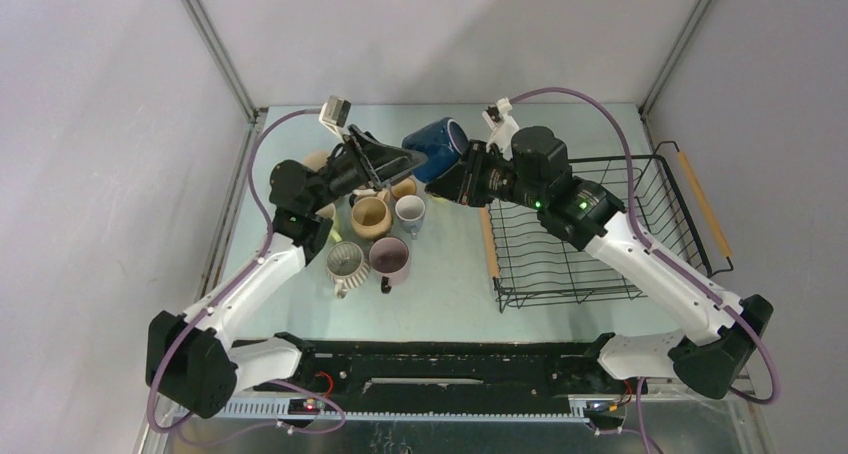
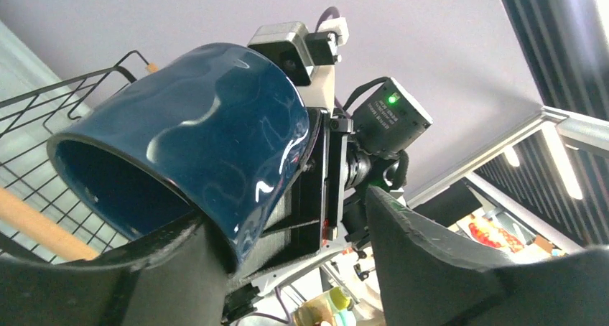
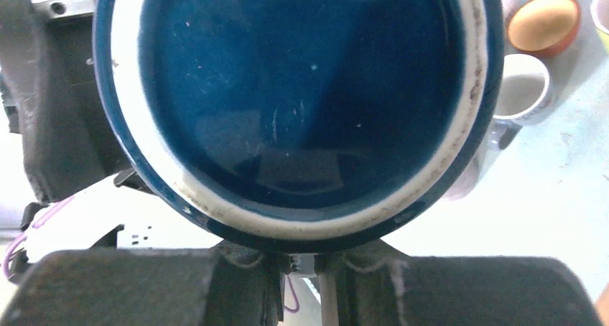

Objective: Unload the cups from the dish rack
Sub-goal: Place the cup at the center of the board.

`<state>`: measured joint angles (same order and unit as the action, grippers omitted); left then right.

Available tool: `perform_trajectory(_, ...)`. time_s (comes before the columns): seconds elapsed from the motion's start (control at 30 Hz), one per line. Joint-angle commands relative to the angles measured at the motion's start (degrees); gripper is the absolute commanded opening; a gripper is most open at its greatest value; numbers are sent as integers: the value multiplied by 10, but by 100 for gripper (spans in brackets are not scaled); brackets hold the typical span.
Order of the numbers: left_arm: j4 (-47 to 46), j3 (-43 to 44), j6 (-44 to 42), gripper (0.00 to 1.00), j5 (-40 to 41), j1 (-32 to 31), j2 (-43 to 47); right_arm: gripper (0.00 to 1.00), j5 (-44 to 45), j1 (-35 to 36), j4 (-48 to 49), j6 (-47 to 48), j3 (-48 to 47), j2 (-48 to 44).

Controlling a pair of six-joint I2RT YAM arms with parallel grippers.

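My right gripper [image 1: 458, 174] is shut on a dark blue mug [image 1: 437, 146] and holds it in the air left of the dish rack [image 1: 600, 236], gripping at the mug's lower edge [image 3: 305, 268]. The mug's base [image 3: 301, 89] fills the right wrist view. My left gripper [image 1: 405, 160] is open at the mug; in the left wrist view [image 2: 284, 211] one finger [image 2: 143, 268] reaches inside the mug's mouth [image 2: 208, 125], the other [image 2: 431, 261] stands apart. Several cups stand on the table: tan [image 1: 369, 215], grey [image 1: 410, 211], cream ribbed [image 1: 345, 262], mauve [image 1: 389, 259].
An orange-red cup [image 3: 544, 21] and the grey cup [image 3: 521, 96] show below the held mug. The rack's wooden handles [image 1: 704, 204] run along its left and right sides. Metal frame posts [image 1: 215, 44] stand at the table's back corners.
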<state>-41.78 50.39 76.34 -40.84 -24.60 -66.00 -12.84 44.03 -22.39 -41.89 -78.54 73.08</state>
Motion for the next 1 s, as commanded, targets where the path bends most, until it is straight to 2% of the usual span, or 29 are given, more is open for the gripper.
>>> perform_trajectory(0.0, -125, -9, 67, 63, -13, -2, -11, 0, -49, 6, 89, -23, 13, -16)
perform_trajectory(0.13, -163, -15, 94, 49, -13, -2, -24, 0, -58, 6, 97, -24, 21, -16)
perform_trajectory(0.23, -167, -18, 96, 34, -13, -2, -27, 0, -63, 7, 100, -24, 28, -17)
perform_trajectory(0.4, -168, -20, 95, 1, -11, -2, -31, 0, -55, 9, 98, -24, 36, -21)
perform_trajectory(0.57, -168, -21, 89, 0, -9, -2, -29, 1, -44, 13, 89, -11, 37, -23)
perform_trajectory(0.6, -168, -21, 88, 0, -8, -2, -29, 10, -45, 12, 87, -9, 37, -22)
perform_trajectory(0.67, -167, -20, 86, 0, -8, -2, -28, 46, -44, 13, 82, -5, 37, -22)
perform_trajectory(0.73, -162, -18, 83, 0, -9, -2, -27, 72, -35, 15, 75, 1, 37, -24)
perform_trajectory(0.8, -152, -15, 76, 0, -10, -2, -25, 86, -21, 17, 64, 9, 37, -29)
perform_trajectory(0.83, -145, -14, 71, 0, -11, -2, -23, 89, -14, 19, 59, 14, 37, -32)
perform_trajectory(0.97, -89, -2, 34, 0, -15, -2, -11, 95, 19, 20, 34, 30, 37, -49)
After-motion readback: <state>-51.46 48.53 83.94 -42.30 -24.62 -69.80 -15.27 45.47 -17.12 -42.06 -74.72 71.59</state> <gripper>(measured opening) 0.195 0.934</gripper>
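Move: My left hand goes for the blue cup I hold up in my right: its middle lies about 4 cm to the right of my left hand, 4 cm ahead and 2 cm higher, its rim turned to my fingers. From my right hand that middle is some 5 cm ahead, 1 cm left, 3 cm up. About 36 cm below my left hand, the small white cup stands 10 cm ahead and 3 cm left, the purple mug level and 8 cm left. I keep my left hand nearly in place and close its fingers on the blue cup's rim, one inside and one outside, while my right hand, still holding the handle side, eases about 2 cm back, left and up towards it. With the rim pinched, I open my right fingers wide and sink that hand some 1.5 cm. ##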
